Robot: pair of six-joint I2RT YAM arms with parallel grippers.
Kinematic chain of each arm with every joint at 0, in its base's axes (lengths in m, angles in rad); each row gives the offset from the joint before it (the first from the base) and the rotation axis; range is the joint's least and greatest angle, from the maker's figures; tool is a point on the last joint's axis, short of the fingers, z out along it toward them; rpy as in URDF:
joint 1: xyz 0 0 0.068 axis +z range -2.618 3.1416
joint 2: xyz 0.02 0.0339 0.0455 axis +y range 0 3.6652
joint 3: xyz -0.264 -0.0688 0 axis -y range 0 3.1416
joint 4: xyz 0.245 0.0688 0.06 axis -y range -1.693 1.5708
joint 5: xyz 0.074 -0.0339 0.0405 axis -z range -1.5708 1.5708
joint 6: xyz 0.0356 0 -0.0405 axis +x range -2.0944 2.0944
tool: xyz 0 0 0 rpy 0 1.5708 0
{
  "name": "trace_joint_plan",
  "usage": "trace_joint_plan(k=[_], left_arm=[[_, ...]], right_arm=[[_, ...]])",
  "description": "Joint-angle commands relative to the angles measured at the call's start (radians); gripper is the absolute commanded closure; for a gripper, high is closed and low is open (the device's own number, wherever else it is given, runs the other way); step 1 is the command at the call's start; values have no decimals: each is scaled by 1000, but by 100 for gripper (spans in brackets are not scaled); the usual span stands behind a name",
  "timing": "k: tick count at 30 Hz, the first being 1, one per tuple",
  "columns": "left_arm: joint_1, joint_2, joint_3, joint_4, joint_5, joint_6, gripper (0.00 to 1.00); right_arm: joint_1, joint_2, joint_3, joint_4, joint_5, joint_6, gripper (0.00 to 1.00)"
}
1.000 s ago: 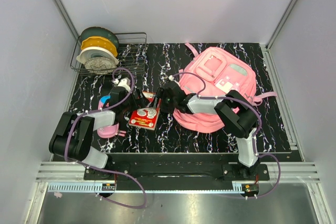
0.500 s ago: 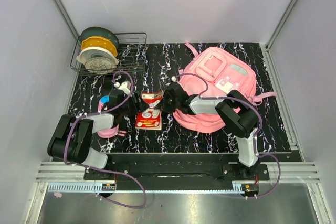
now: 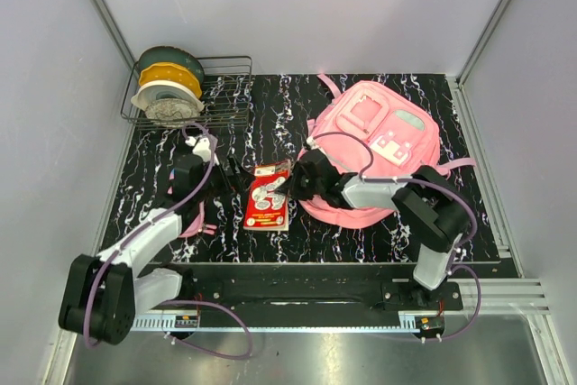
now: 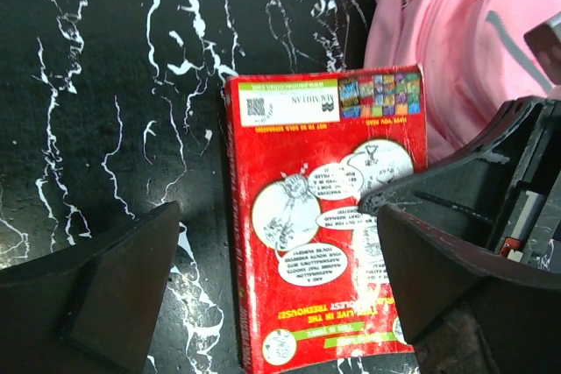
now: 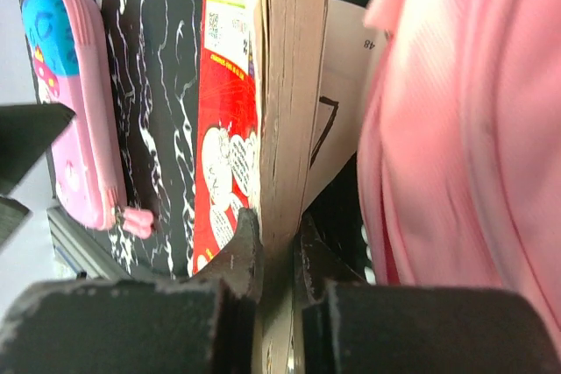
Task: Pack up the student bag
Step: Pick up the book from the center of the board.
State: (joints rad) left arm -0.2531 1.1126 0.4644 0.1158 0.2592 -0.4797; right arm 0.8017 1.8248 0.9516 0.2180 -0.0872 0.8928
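The student bag (image 3: 383, 137), a large pink backpack, lies at the right of the black marble table; it also fills the right of the right wrist view (image 5: 473, 129). A red book (image 3: 269, 196) lies just left of it. My right gripper (image 3: 302, 182) is shut on the book's page edge (image 5: 280, 129), lifting that side off the table. Its fingers (image 5: 241, 251) press both faces of the book. My left gripper (image 3: 234, 171) stands open to the left of the book. In the left wrist view the book (image 4: 324, 216) lies between and beyond its wide fingers (image 4: 114, 286).
A pink-and-blue pencil case (image 5: 74, 111) lies left of the book, mostly under my left arm in the top view. A wire dish rack with plates and bowls stands at the back left. Grey walls enclose the table.
My right gripper has closed on the book's edge and tipped it up. The book has turned lengthwise and shifted right toward the bag. My left arm has drawn back, its gripper open.
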Motion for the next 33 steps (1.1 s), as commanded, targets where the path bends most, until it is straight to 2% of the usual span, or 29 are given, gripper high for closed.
trace_joint_plan(k=[1,6,9,13,17,21,28,33], left_arm=[[9,-80,19,-48,-6,39,1],[11,-128,-24,-15,83,6,1],[12,-195,-85,76,144,-58,1],[11,-305,-144,120,150,-148,1],[11,-370,-203,171,152,-226,1],[9,-398,-299,380,167,-351,1],[5,-402,-331,423,141,-359,1],[3,-358,-351,573,175,-408,1]], right_arm=[[5,-134,-60,139,-3,12,100],[4,-228,-112,205,-6,40,100],[2,-275,-135,228,46,54,100],[2,-312,-158,273,113,61,100],[-10,-315,-149,345,106,75,100],[-12,-309,-143,392,113,103,100],[-13,-314,-160,457,103,132,100],[-13,-309,-172,481,89,161,100]])
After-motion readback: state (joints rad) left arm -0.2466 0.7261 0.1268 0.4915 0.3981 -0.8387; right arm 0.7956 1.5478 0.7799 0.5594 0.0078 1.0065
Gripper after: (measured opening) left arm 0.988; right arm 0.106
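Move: The right hand already grips the red book by its page edge; the book's middle lies about 5 cm to that hand's left, 2 cm back and a little lower. The pink bag's middle is some 21 cm to its right and 8 cm farther out, about level in height, and the pencil case about 24 cm to its left and 3 cm back. From the empty left hand, the book's middle is roughly 7 cm to the right, 3 cm back and 7 cm below. Keeping its pinch on the page edge, the right hand eases a centimetre or two back and right, then lifts the book about 13 cm off the board with a slight forward drift, its wrist tilting some 25 degrees so that the fingers point less steeply down. The wide-open, empty left hand draws about 5 cm back and 5 cm up, a couple of centimetres to the right as well, and rolls its right side up so that its fingers come nearer to level. ##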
